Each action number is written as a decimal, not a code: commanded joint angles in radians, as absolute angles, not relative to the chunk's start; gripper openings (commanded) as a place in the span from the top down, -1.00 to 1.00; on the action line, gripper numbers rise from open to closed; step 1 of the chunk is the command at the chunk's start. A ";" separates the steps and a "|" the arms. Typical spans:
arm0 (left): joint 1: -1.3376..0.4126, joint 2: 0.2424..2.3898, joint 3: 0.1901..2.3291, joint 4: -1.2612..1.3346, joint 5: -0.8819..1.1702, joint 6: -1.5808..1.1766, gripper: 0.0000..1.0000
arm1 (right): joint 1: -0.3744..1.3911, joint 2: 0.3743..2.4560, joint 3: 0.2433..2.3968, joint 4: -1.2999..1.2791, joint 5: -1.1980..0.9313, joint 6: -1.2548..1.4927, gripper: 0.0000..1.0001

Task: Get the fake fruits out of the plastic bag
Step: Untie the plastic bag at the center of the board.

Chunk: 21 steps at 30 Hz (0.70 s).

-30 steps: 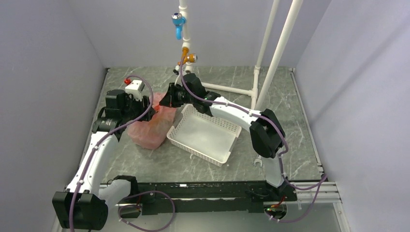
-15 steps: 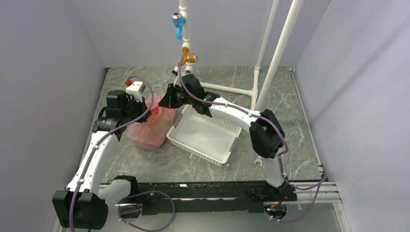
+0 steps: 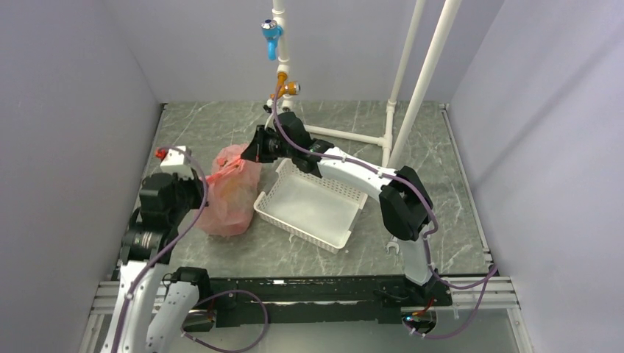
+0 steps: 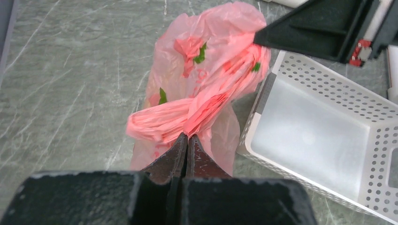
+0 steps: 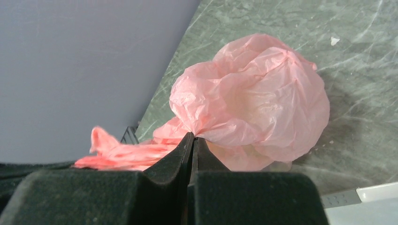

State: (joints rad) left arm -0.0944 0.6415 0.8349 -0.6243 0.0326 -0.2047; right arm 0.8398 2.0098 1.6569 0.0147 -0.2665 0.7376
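Observation:
The pink plastic bag (image 3: 229,197) stands bunched on the table, left of the basket. My left gripper (image 3: 205,181) is shut on one twisted handle of the plastic bag (image 4: 206,89), and the handle is stretched taut toward the left gripper (image 4: 187,136). At the bag's far top edge my right gripper (image 3: 246,157) is shut on a pinch of the plastic bag (image 5: 263,98); the right gripper (image 5: 193,136) has its jaws pressed together on the film. The fake fruits are hidden inside the bag.
A white slotted basket (image 3: 346,193) lies right beside the bag, its rim (image 4: 256,110) touching it. White pipes (image 3: 413,95) and a blue tap (image 3: 271,33) rise at the back. The grey wall (image 5: 84,65) is close on the left.
My left gripper shut on the bag's handle and drew back toward the near left, pulling the handle taut and the bag more upright. The right gripper stayed put, still shut.

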 commanded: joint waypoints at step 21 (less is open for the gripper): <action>-0.082 0.325 0.654 -0.539 0.081 -0.236 1.00 | 0.893 1.831 1.643 -0.114 -0.180 0.620 -0.36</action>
State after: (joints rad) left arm -0.0933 0.3077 0.6449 -0.5846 0.0395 -0.2451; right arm 0.8680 1.9781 1.7111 -0.1589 -0.2203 0.6426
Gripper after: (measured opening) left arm 0.013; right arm 0.648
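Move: The left hand keeps a pinched strand of the plastic bag; the bag's middle lies about 5 cm to this hand's right, 2 cm ahead and some 9 cm below. The right hand keeps the bag's gathered top; from it that middle is roughly 8 cm back, 5 cm left and 9 cm below. The white basket is centred about 17 cm right of the right hand and 14 cm back, some 15 cm below. Back towards its base, the left hand draws the pinched strand about 4 cm and tips its fingers up some 10 degrees, then nearly stops with its grip still shut. The right hand first eases up and forward by 2 cm, then opens to about two-thirds, lets go of the bag's top and draws back and slightly down by about 3 cm. ##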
